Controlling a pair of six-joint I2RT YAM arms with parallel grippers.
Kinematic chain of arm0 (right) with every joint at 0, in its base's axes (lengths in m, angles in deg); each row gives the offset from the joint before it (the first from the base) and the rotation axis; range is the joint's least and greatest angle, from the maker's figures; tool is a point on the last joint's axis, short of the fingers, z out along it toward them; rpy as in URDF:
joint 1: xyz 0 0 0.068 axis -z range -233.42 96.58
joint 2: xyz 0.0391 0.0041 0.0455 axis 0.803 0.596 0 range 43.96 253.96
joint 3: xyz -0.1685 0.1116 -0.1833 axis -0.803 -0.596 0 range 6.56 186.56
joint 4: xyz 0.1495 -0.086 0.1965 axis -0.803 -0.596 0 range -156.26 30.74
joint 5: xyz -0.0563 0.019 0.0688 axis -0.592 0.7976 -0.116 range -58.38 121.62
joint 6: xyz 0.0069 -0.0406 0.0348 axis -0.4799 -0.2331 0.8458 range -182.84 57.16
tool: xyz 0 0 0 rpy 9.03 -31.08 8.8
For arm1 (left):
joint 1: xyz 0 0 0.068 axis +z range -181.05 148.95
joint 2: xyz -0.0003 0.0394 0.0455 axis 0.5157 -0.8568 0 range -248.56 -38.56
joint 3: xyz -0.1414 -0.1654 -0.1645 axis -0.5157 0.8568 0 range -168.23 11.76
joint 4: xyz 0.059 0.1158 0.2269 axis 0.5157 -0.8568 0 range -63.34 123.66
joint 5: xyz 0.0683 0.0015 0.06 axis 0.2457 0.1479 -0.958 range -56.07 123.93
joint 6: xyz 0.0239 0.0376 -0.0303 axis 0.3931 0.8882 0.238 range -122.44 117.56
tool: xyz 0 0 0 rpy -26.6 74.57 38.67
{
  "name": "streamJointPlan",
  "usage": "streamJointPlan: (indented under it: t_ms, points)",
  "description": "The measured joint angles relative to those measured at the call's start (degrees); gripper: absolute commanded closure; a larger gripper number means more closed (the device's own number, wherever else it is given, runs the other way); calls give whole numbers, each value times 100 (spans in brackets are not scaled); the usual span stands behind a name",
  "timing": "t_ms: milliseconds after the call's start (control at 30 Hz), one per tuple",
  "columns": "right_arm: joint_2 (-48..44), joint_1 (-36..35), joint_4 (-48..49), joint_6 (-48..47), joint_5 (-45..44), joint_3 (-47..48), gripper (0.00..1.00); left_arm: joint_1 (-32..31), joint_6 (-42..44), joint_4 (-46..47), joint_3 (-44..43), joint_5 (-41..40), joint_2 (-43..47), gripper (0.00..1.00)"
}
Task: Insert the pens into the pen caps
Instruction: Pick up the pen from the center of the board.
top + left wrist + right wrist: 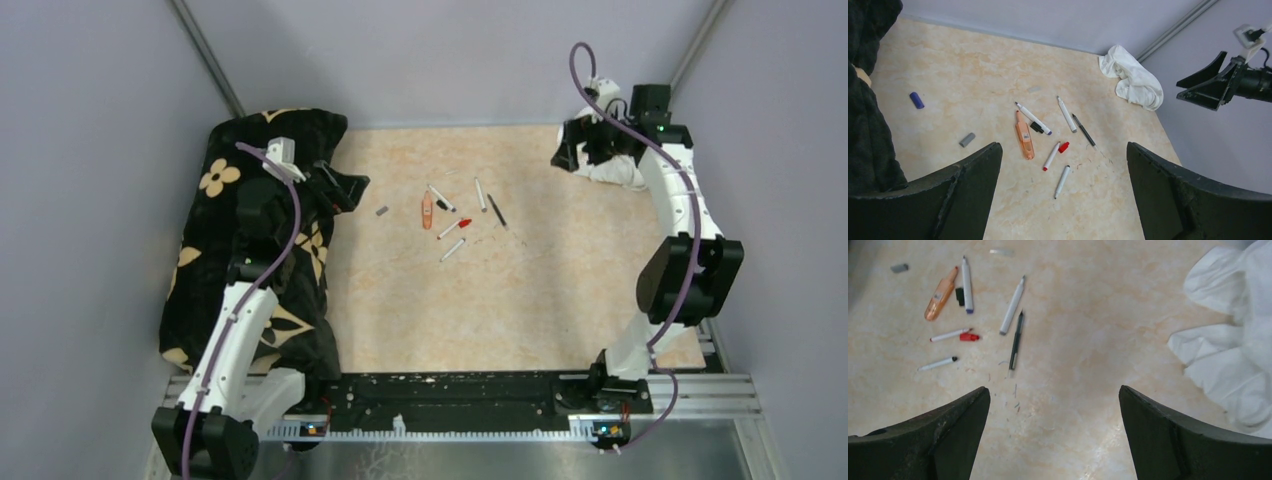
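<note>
Several pens lie loose mid-table: an orange highlighter [1024, 136], a white pen with a red tip [1051, 156], a white pen with a black tip [1062, 181], two more white pens [1066, 114] and a thin dark pen [1083, 130]. Among them lie pen caps: red [1063, 147], black [1036, 127], grey [967, 139] and blue [917, 100]. My left gripper [345, 188] hangs open, left of the cluster, holding nothing. My right gripper [568, 150] is open at the far right, well away from the pens [1012, 306], with only bare table between its fingers.
A black cushion with a cream flower print [255, 240] fills the left side under the left arm. A crumpled white cloth [1233, 355] lies at the far right corner beside the right gripper. Grey walls close the table on three sides.
</note>
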State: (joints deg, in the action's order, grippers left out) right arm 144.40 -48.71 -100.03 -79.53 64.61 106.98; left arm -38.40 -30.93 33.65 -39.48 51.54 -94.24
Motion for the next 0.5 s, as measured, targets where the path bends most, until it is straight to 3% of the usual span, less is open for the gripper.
streamJointPlan:
  t_ms: [167,333,500]
  points:
    - [-225,-101,173,-203,179,-1414,1,0,-13,39,243,2,166,1]
    - [-748,-133,1333,-754,431,-2903,1,0,-52,249,179,133,-212,1]
    - [-776,-133,2345,-1281,787,-2883,1,0,-109,212,55,260,-599,1]
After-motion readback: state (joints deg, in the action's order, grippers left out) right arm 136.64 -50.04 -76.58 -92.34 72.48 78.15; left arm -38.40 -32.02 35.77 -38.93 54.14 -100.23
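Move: The black pen, the loose pen nearest the right hand, lies about 19 cm to its left, 2 cm farther out and some 26 cm below. The white marker with the grey end is roughly 4 cm left of the black pen and 5 cm farther out; the red cap is about 8 cm left of the pen and 3 cm nearer the base. From the left hand the black pen is about 14 cm ahead, 33 cm to the right and 32 cm below. The open right hand, holding nothing, first sinks about 10 cm while drawing back 5 or 6, then swings forward and up again by some 3 cm each, easing slightly left towards the pens as it turns about 15 degrees counter-clockwise and its fingers dip, then lift. The left hand, also wide open, backs off a touch, then eases forward, ending about 3 cm lower above the table and touching nothing. ##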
